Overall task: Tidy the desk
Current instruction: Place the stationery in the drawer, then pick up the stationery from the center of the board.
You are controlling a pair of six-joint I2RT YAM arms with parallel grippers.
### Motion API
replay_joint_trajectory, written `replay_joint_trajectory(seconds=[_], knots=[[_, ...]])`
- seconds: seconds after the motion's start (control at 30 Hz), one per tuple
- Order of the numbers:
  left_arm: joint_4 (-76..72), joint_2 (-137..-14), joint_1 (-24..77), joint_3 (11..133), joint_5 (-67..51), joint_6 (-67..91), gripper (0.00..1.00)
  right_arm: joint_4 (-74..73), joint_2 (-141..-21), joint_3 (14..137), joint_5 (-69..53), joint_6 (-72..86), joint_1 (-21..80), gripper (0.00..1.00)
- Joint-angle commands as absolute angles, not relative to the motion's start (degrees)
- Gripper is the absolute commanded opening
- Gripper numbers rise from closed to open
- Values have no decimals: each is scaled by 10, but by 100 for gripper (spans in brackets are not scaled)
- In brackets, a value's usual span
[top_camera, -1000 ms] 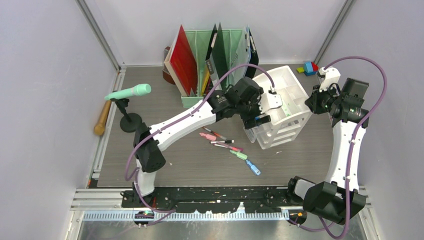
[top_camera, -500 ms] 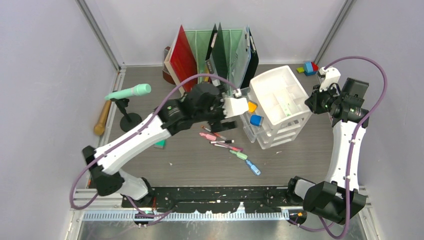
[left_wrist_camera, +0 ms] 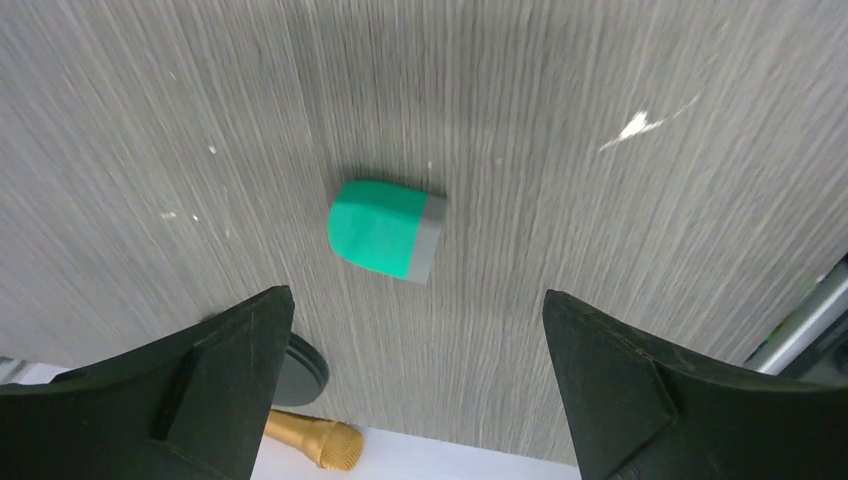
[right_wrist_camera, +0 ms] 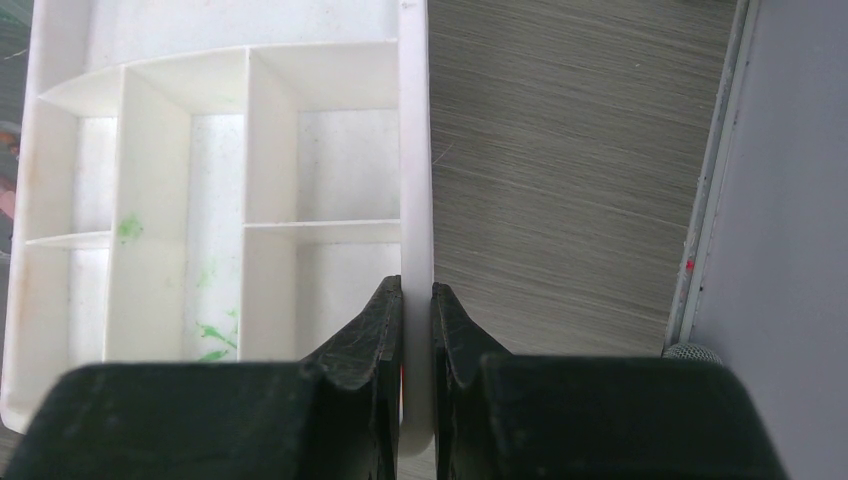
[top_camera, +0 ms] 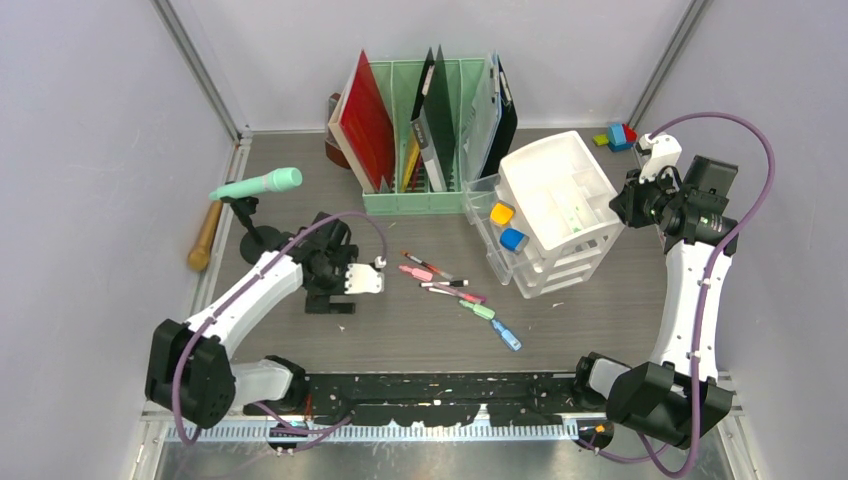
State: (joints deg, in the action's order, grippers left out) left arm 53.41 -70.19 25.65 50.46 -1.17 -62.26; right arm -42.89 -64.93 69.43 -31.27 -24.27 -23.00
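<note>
The desk [top_camera: 400,335] is grey-brown wood grain. My left gripper [top_camera: 331,301] hangs low over its left part, open wide. In the left wrist view a green block with a grey end [left_wrist_camera: 387,229] lies flat on the desk [left_wrist_camera: 600,180], just ahead of the left gripper [left_wrist_camera: 416,293] and apart from both fingers. In the top view the arm hides this block. My right gripper [top_camera: 622,205] is shut on the right rim of the white drawer unit's [top_camera: 555,195] top tray [right_wrist_camera: 415,150], one finger inside the rim and one outside.
An open clear drawer holds an orange block [top_camera: 502,213] and a blue block [top_camera: 513,239]. Several pens [top_camera: 447,283] lie mid-desk. A mint file rack [top_camera: 420,130] stands at the back. A mint microphone on a stand [top_camera: 258,184] and a gold microphone [top_camera: 205,237] sit at the left; toy blocks [top_camera: 617,135] are back right.
My left arm has swung away from the drawer unit to the left front of the desk, opened fully, and now hangs over the green block. The right arm has not moved.
</note>
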Motion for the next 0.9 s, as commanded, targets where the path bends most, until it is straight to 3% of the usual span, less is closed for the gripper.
replay_joint_trajectory(seconds=[0.0, 0.43, 0.6, 0.73, 0.87], knots=[[507, -733, 188, 499, -39, -752, 100, -461, -680, 655, -335, -234, -223, 15], [412, -848, 151, 495, -33, -794, 99, -456, -687, 642, -336, -243, -223, 15], [419, -879, 151, 499, -36, -792, 94, -455, -692, 642, -335, -245, -222, 15], [425, -890, 151, 492, -25, -782, 82, -454, -693, 641, -334, -245, -222, 15], [451, -873, 158, 510, -44, -738, 56, -452, -694, 640, -334, -245, -223, 15]])
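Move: Below the open left hand lies the short green piece of stationery, about 4 cm ahead, 3 cm to the left and some 8 cm down. The lamp's round base stands roughly 13 cm left of that piece and 9 cm farther out; the pink highlighter lies around 22 cm to its right and 3 cm farther out. From the right hand, on the drawer unit's rim, the green piece is about 60 cm left, 5 cm back and 24 cm down. Sinking about 7 cm towards the green piece, the left hand first slides left some 3 cm, then forward about 4 cm, fingers pointing down and wide open. Over the last stretch it tips slightly and its fingers begin to close, coming up to the piece's two ends close to the desk. The right hand stays put, still pinching the drawer unit's rim. ##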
